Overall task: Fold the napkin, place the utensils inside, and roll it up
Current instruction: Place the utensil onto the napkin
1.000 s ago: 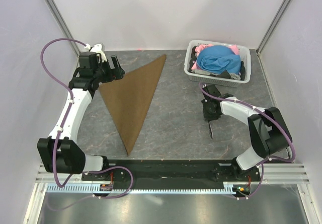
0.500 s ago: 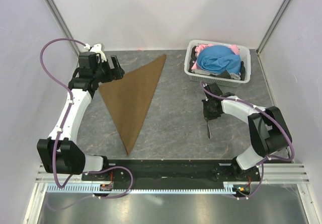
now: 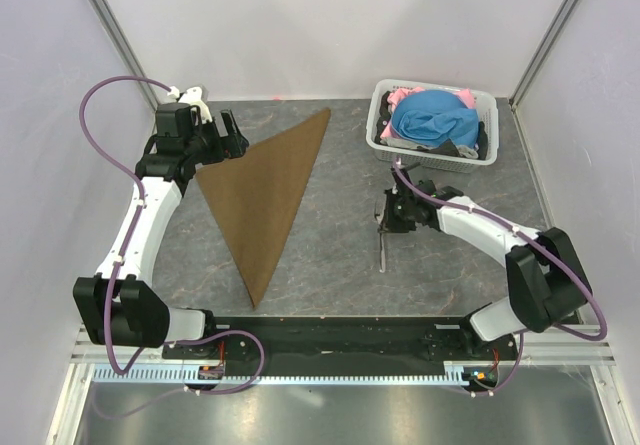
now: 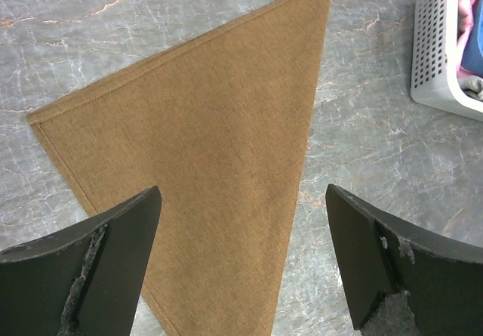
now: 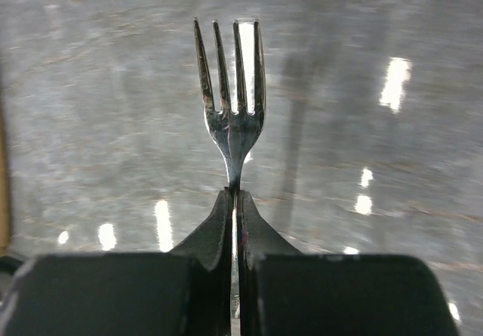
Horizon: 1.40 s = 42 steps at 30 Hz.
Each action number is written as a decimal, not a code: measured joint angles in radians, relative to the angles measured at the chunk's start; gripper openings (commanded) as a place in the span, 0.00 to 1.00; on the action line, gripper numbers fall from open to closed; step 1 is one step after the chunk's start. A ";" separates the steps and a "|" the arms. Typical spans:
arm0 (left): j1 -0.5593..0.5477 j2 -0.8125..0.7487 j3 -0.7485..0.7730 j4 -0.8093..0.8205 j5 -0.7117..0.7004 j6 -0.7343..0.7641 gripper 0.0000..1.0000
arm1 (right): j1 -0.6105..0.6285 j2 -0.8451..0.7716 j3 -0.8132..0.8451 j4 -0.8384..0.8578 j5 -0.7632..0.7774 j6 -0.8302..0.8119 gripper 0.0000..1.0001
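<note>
The brown napkin [image 3: 262, 190] lies flat on the table, folded into a long triangle with its tip toward the near edge. In the left wrist view the napkin [image 4: 211, 147] fills the space below my left gripper [image 4: 242, 194], whose fingers stand wide apart with nothing between them. That left gripper [image 3: 228, 135] hovers at the napkin's far left corner. My right gripper [image 3: 394, 215] is right of the napkin, shut on the handle of the silver fork [image 3: 382, 250]. From the right wrist, the fork [image 5: 230, 87] points its four tines away from the shut right gripper [image 5: 235, 194].
A white basket [image 3: 381, 143] with blue and pink clothes stands at the back right, just behind the right gripper. The basket's corner [image 4: 434, 49] shows in the left wrist view. Walls close the table on the left, right and back.
My right gripper has shut on the fork and carried it left, toward the napkin. The left arm and the napkin have not moved.
</note>
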 measured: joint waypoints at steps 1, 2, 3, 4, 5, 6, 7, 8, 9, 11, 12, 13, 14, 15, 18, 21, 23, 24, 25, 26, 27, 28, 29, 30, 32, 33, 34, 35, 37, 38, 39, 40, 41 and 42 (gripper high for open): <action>0.000 0.000 0.000 0.000 0.001 0.000 0.97 | 0.019 0.008 0.008 0.011 -0.002 0.013 0.00; 0.000 0.000 0.000 0.000 0.002 0.000 0.97 | 0.042 0.021 0.019 0.023 -0.004 0.029 0.00; 0.000 0.000 0.000 0.000 0.003 0.000 0.97 | 0.064 0.039 0.032 0.037 -0.006 0.044 0.00; 0.000 0.000 0.000 0.000 0.003 0.000 0.97 | 0.083 0.056 0.045 0.053 -0.009 0.059 0.00; 0.000 0.000 0.000 0.000 0.004 0.000 0.97 | 0.106 0.078 0.061 0.074 -0.011 0.078 0.00; 0.000 0.000 0.000 0.000 0.005 0.000 0.97 | 0.125 0.101 0.078 0.092 -0.013 0.097 0.00; 0.000 0.000 0.000 0.000 0.006 0.000 0.97 | 0.142 0.126 0.097 0.114 -0.017 0.117 0.00; 0.000 0.000 0.000 0.000 0.007 0.000 0.97 | 0.158 0.153 0.119 0.136 -0.021 0.142 0.00; 0.000 0.000 0.000 0.000 0.008 0.000 0.97 | 0.171 0.180 0.142 0.156 -0.025 0.164 0.00; 0.000 0.000 0.000 0.001 0.011 0.000 0.97 | 0.192 0.238 0.201 0.195 -0.027 0.208 0.00; 0.000 0.000 0.000 0.001 0.014 0.000 0.97 | 0.200 0.269 0.232 0.217 -0.027 0.229 0.00; 0.000 0.000 0.000 0.001 0.018 0.000 0.97 | 0.206 0.293 0.259 0.233 -0.026 0.246 0.00; 0.000 0.000 0.000 0.002 0.023 0.000 0.97 | 0.215 0.330 0.304 0.250 -0.024 0.270 0.00; 0.000 0.000 0.000 0.003 0.025 0.000 0.97 | 0.220 0.354 0.331 0.265 -0.023 0.287 0.00; 0.000 0.000 0.000 0.007 0.026 0.000 0.97 | 0.241 0.442 0.431 0.319 -0.018 0.351 0.00; 0.000 0.000 0.000 0.006 0.026 0.000 0.97 | 0.259 0.520 0.515 0.357 -0.011 0.402 0.00; 0.000 0.000 0.000 0.007 0.026 0.000 0.97 | 0.272 0.575 0.570 0.372 -0.006 0.435 0.00; 0.001 0.000 0.000 0.007 0.026 0.000 0.97 | 0.278 0.597 0.593 0.375 -0.002 0.450 0.00; 0.002 0.000 0.000 0.007 0.026 0.000 0.97 | 0.285 0.618 0.612 0.379 0.002 0.465 0.00; 0.002 0.000 0.000 0.007 0.026 0.000 0.97 | 0.290 0.635 0.627 0.380 0.007 0.479 0.00; 0.002 0.000 0.000 0.007 0.026 0.000 0.97 | 0.296 0.650 0.639 0.382 0.016 0.492 0.00; 0.002 0.000 0.000 0.007 0.025 0.000 0.97 | 0.301 0.662 0.649 0.383 0.027 0.504 0.00; 0.002 0.000 0.000 0.006 0.025 0.000 0.97 | 0.305 0.673 0.657 0.384 0.037 0.514 0.00; 0.002 0.000 0.000 0.007 0.025 0.000 0.97 | 0.309 0.682 0.665 0.381 0.046 0.523 0.00; 0.002 0.000 0.000 0.007 0.025 0.000 0.97 | 0.315 0.702 0.688 0.377 0.062 0.533 0.00; 0.002 0.000 0.000 0.006 0.025 0.000 0.97 | 0.317 0.713 0.703 0.372 0.068 0.536 0.00; 0.002 0.000 0.000 0.006 0.025 0.000 0.97 | 0.318 0.722 0.718 0.368 0.078 0.537 0.00; 0.002 0.000 0.000 0.006 0.025 0.000 0.97 | 0.319 0.731 0.732 0.364 0.088 0.537 0.00; 0.002 0.000 0.000 0.007 0.025 0.000 0.97 | 0.318 0.744 0.755 0.351 0.107 0.536 0.00; 0.002 0.000 0.000 0.006 0.026 0.000 0.97 | 0.318 0.748 0.764 0.342 0.118 0.536 0.00; 0.002 0.000 0.000 0.006 0.026 0.000 0.97 | 0.318 0.752 0.770 0.338 0.129 0.536 0.00; 0.002 0.000 0.000 0.006 0.026 0.000 0.97 | 0.317 0.753 0.774 0.332 0.140 0.535 0.00; 0.002 0.000 0.000 0.006 0.026 0.000 0.97 | 0.317 0.754 0.776 0.324 0.146 0.535 0.00; 0.002 0.000 0.000 0.006 0.026 0.000 0.97 | 0.317 0.755 0.781 0.313 0.158 0.532 0.00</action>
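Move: The right hand already holds the fork by its handle, about 5 cm above the table. The middle of the folded napkin lies some 33 cm to its left, 9 cm farther out and 5 cm lower. The laundry basket stands about 30 cm ahead and 14 cm to the right of this hand. From the idle left hand, the napkin's middle is roughly 24 cm below, 3 cm to the right and 2 cm back. Keeping its pinch on the fork, the right hand swings it about 26 cm to the left, and from early on also some 13 cm forward, across the bare table and in over the napkin's right-hand part. It arcs up about 3.5 cm on the way and sinks most of that again, while the wrist rolls its left side up by some 20 degrees and turns slightly clockwise, the fingers staying shut and the hand creeping forward at the end. ##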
